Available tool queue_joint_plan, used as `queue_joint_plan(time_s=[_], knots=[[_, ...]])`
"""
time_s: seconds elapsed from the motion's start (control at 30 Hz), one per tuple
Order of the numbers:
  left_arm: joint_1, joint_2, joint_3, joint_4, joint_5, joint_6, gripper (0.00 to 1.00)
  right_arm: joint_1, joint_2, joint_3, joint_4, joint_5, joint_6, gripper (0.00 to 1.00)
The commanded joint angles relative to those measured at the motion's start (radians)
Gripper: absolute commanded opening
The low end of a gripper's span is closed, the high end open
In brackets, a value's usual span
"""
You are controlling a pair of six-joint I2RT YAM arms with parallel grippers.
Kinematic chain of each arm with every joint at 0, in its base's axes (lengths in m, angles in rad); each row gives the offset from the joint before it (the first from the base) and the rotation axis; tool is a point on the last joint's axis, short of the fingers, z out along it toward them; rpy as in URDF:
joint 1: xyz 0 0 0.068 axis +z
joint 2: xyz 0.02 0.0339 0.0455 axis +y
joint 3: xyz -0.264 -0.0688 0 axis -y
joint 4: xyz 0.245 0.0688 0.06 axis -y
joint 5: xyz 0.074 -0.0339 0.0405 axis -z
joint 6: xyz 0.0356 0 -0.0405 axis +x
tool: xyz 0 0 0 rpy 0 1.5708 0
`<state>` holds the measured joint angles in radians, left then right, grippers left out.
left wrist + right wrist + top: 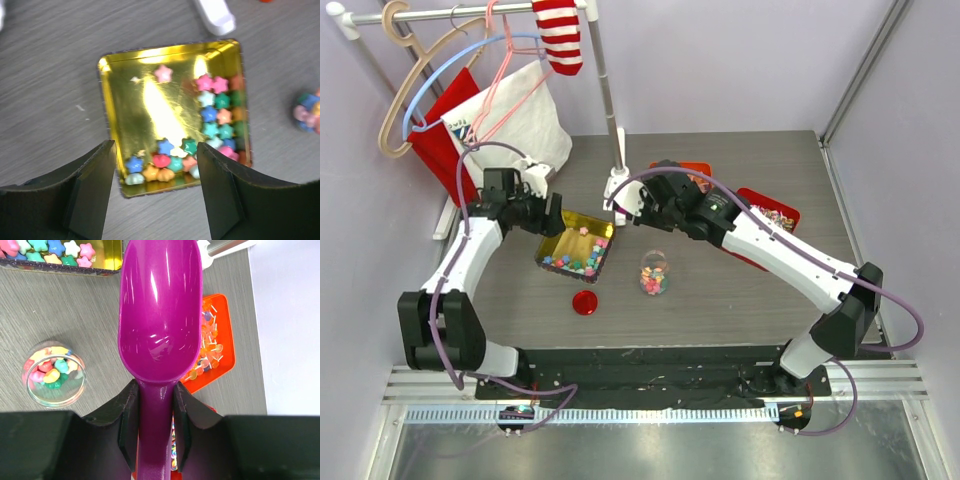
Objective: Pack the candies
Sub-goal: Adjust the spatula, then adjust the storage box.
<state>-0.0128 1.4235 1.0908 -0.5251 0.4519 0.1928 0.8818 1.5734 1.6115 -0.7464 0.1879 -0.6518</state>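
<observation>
The candies (220,117) are small star-shaped sweets in mixed pastel colours. They lie along two sides of a square gold tin (560,232). More candies fill the bottom of a small clear jar (654,273), also seen as the jar (54,372). My left gripper (156,190) hangs open over the tin's (125,107) near edge with nothing between its fingers. My right gripper (154,390) is shut on the handle of a purple scoop (160,310). The scoop's bowl is empty and sits between the gold tin and the orange tin.
A red jar lid (585,302) lies on the table in front of the gold tin. An orange tin (215,340) of wrapped sweets and a red tin (775,215) stand at the right. A clothes rack's pole and white foot (618,185) stand behind, with hangers at the back left.
</observation>
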Motion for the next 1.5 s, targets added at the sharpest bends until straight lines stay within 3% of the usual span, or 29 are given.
queue_joint_plan(time_s=[0.0, 0.3, 0.53, 0.83, 0.93, 1.0, 1.07, 1.33, 1.47], knots=[[0.001, 0.038, 0.011, 0.033, -0.160, 0.049, 0.68, 0.008, -0.003, 0.044, 0.016, -0.004, 0.006, 0.01], [-0.030, 0.169, -0.051, 0.108, -0.300, 0.073, 0.67, 0.016, 0.031, 0.085, -0.002, 0.005, -0.002, 0.01], [-0.047, 0.238, -0.057, 0.148, -0.344, 0.077, 0.58, 0.019, 0.056, 0.087, -0.016, 0.001, -0.005, 0.01], [-0.081, 0.285, -0.086, 0.188, -0.404, 0.082, 0.40, 0.025, 0.111, 0.154, -0.047, -0.005, -0.012, 0.01], [-0.095, 0.298, -0.080, 0.188, -0.410, 0.080, 0.28, 0.032, 0.116, 0.165, -0.053, 0.001, -0.012, 0.01], [-0.098, 0.305, -0.074, 0.188, -0.409, 0.079, 0.13, 0.037, 0.114, 0.165, -0.051, 0.004, -0.012, 0.01], [-0.098, 0.311, -0.059, 0.166, -0.398, 0.076, 0.00, 0.045, 0.114, 0.163, -0.051, 0.011, -0.011, 0.01], [-0.093, 0.318, 0.007, 0.106, -0.247, 0.051, 0.00, 0.054, 0.093, 0.194, -0.051, 0.018, 0.004, 0.01], [-0.067, 0.337, 0.070, 0.051, -0.058, 0.016, 0.00, 0.054, 0.089, 0.234, -0.067, -0.001, 0.017, 0.01]])
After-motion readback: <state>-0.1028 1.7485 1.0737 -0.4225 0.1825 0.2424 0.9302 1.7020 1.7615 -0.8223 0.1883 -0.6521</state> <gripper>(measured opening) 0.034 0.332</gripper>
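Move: The candy box lies right under the open left gripper: its middle about 1 cm ahead, 3 cm right and 13 cm down, its left wall some 4 cm left of the hand. From that hand the red lid is 10 cm back and 5 right, the jar 5 back and 19 right, the rack's foot 13 ahead and 11 right. From the spatula-holding right gripper, the box is 5 cm ahead, 15 left, 24 below; the jar is nearly straight beneath. Bring the left gripper down about 12 cm and some 4 cm left onto the candy box's left wall, tipping the wrist roughly 20 degrees. Close the fingers to pinch the wall near its front end, then drag it right about 2.5 cm. Keep the right grip on the spatula and carry it 3 cm left towards the box, dipping about 2 cm, then rising again. ##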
